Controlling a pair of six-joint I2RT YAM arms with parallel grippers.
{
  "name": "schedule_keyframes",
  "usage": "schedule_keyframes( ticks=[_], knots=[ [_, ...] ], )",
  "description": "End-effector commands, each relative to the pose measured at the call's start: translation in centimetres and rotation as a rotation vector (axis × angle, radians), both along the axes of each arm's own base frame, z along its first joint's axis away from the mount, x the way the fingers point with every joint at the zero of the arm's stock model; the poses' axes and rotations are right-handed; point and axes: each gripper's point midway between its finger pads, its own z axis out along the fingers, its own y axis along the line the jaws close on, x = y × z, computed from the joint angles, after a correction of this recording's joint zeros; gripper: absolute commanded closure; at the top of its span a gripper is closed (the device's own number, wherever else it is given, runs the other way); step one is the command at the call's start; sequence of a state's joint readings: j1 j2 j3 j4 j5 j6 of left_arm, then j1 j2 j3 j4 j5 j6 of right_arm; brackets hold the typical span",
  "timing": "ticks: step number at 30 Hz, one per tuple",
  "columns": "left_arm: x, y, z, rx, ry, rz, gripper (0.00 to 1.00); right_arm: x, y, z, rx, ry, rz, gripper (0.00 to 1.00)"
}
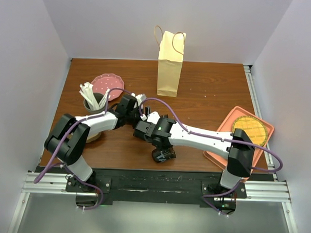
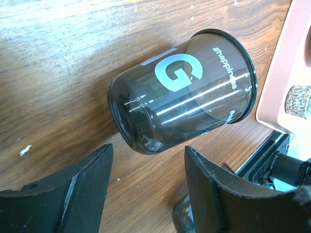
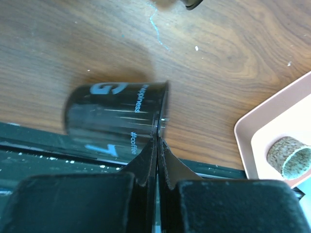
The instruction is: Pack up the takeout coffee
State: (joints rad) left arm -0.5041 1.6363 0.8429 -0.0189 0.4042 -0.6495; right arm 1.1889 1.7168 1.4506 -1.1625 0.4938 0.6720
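The takeout coffee (image 3: 112, 119) is a small dark cup printed with a pale "G", "#happiness" and "#coffee". It is tipped on its side near the table's front edge (image 1: 163, 155). No lid shows on it. My right gripper (image 3: 159, 138) is shut above the cup, with nothing between its fingers. My left gripper (image 2: 149, 150) is open, its fingertips a little short of the cup's base (image 2: 180, 92) and not touching it. From above, the left gripper (image 1: 143, 111) sits just behind the right wrist.
A tall paper bag (image 1: 170, 66) stands upright at the back centre. A pink plate (image 1: 107, 85) and a grey cup of white utensils (image 1: 94, 101) are at the back left. A salmon tray (image 1: 221, 131) lies at the right.
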Motion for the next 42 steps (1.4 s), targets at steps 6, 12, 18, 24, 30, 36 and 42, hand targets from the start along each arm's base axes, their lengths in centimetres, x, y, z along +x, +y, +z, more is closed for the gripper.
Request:
schedule_keyframes(
  ticks=[6,12,18,24,30,36,42],
  knots=[
    [1.6,-0.4,1.1,-0.012,-0.054,-0.003,0.35,2.5,-1.5,3.0,-0.054,-0.205,-0.033,1.00],
    [1.8,-0.4,3.1,-0.011,-0.062,0.002,0.33,1.9,-0.1,1.9,0.014,-0.149,0.010,1.00],
    [1.5,-0.3,5.0,-0.036,-0.080,0.009,0.31,2.8,-1.1,3.8,0.194,-0.150,-0.066,0.56],
    [1.0,-0.1,5.2,-0.032,-0.070,0.011,0.31,4.4,-3.8,4.6,0.564,0.046,-0.080,0.30],
    [0.1,0.0,3.7,-0.028,-0.025,0.002,0.31,2.2,-4.6,1.5,0.644,0.216,-0.052,0.23],
    [-0.5,0.1,3.0,-0.020,0.003,-0.002,0.31,-0.1,-3.3,-1.0,0.751,0.345,-0.040,0.24],
    [-0.5,0.3,3.3,-0.015,0.002,0.006,0.31,-1.7,-3.4,-3.6,0.786,0.404,-0.067,0.27]
  ],
)
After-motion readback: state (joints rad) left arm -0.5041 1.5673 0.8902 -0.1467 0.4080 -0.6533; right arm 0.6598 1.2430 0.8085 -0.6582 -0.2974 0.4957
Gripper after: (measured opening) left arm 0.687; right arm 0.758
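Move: The right hand has its shut fingers on the rim of the near cup; that cup's middle lies about 4 cm to its left, level fore-and-aft, some 5 cm below. The far cup lies about 14 cm ahead and 6 cm left of this hand, the pink tray some 29 cm right and 7 cm ahead. From the left hand, the far cup is about 5 cm right and 1 cm ahead, at its height; the paper bag stands 16 cm ahead, 8 cm right. Still pinching the near cup's rim, the right hand barely stirs, then opens wide and lets go. It swings up, right and forward, clear of the cup, then comes back and sinks about 8 cm towards it, ending some 5 cm to the right of its start, open fingers rolled about 40 degrees to point down and leftward. The left hand, half open beside the far cup, rises some 3 cm. ##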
